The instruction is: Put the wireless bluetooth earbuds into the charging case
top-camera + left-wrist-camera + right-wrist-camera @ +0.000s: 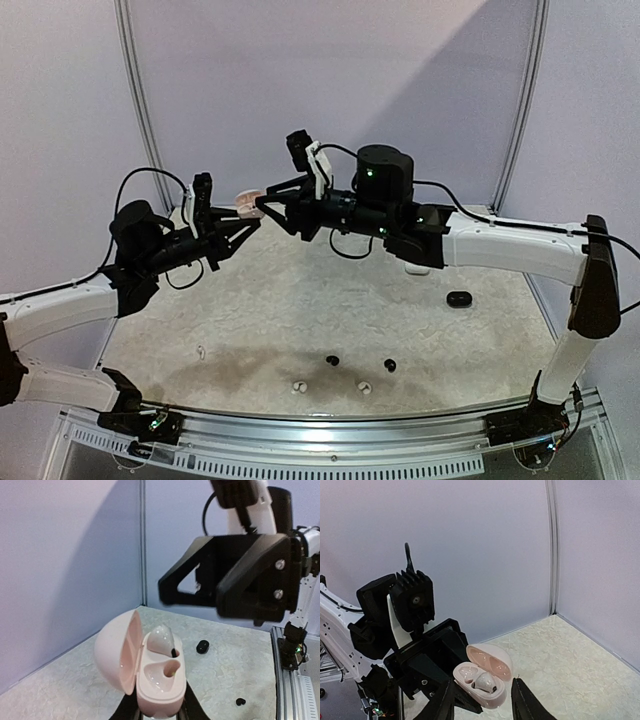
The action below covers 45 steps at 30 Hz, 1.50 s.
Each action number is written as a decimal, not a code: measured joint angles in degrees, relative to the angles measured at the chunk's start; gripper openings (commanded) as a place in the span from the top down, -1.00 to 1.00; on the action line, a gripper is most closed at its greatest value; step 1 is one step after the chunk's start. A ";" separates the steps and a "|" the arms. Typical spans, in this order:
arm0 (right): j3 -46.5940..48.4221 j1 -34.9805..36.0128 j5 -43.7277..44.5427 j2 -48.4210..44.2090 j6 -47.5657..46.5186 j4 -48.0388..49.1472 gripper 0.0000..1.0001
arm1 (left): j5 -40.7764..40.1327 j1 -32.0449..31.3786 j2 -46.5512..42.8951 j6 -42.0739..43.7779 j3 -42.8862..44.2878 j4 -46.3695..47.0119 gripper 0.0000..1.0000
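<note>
My left gripper (160,711) is shut on the base of a pink charging case (150,665), which it holds up above the table with the lid swung open. A white earbud (161,639) sits in the case's far socket; the near socket (167,670) is bare. My right gripper (482,681) hangs open just over the case, one finger on each side and not touching it, with nothing held. In the top view the two grippers (243,215) (266,206) meet at the back of the table. Loose earbuds lie near the front: white ones (297,386) (364,387) and black ones (332,360) (389,365).
A black case (459,299) lies on the table at the right. Another white earbud (200,351) rests at the front left. Purple walls close the back and sides, and a metal rail (330,425) runs along the near edge.
</note>
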 measured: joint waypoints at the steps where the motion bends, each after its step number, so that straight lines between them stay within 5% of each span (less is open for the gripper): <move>1: 0.57 -0.15 0.79 -0.24 0.07 -1.22 0.11 | -1.70 0.02 -0.37 -0.57 0.00 -1.27 1.00; 13: 19.41 -1.14 16.33 1.49 8.09 -21.86 -0.11 | -20.17 6.29 -12.70 -1.49 0.09 -24.26 1.00; 24: 43.10 4.59 16.81 32.39 16.81 -40.26 -0.30 | -41.81 10.88 -32.35 -0.31 -3.37 -45.22 1.00; 35: 49.24 14.01 14.49 48.85 18.08 -34.97 -0.28 | -46.80 12.09 -42.64 1.88 -11.54 -50.69 1.00; 45: 53.62 15.08 16.81 57.22 17.53 -29.18 -0.22 | -43.67 12.24 -46.07 3.50 -16.13 -50.49 1.00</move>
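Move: The second earbud lies on the table about 20 cm to the right hand's left, 7 cm back and some 35 cm below it. The nearest white earbud is about 21 cm to the right of that earbud and 8 cm nearer the base, with a black earbud 28 cm to its right and 2 cm back. The open case, one earbud already in it, is 4 cm left of the right hand. From the left hand, the second earbud is about 16 cm left, 7 cm back and 30 cm down. Up and forward about 6 cm, drawing off the case, then steeply down and left with a swing back, the right hand dives over 30 cm towards the second earbud, tipping its fingers down and opening them wider. The left hand, still holding the open case, clears out to the left and then down, turning counter-clockwise. ##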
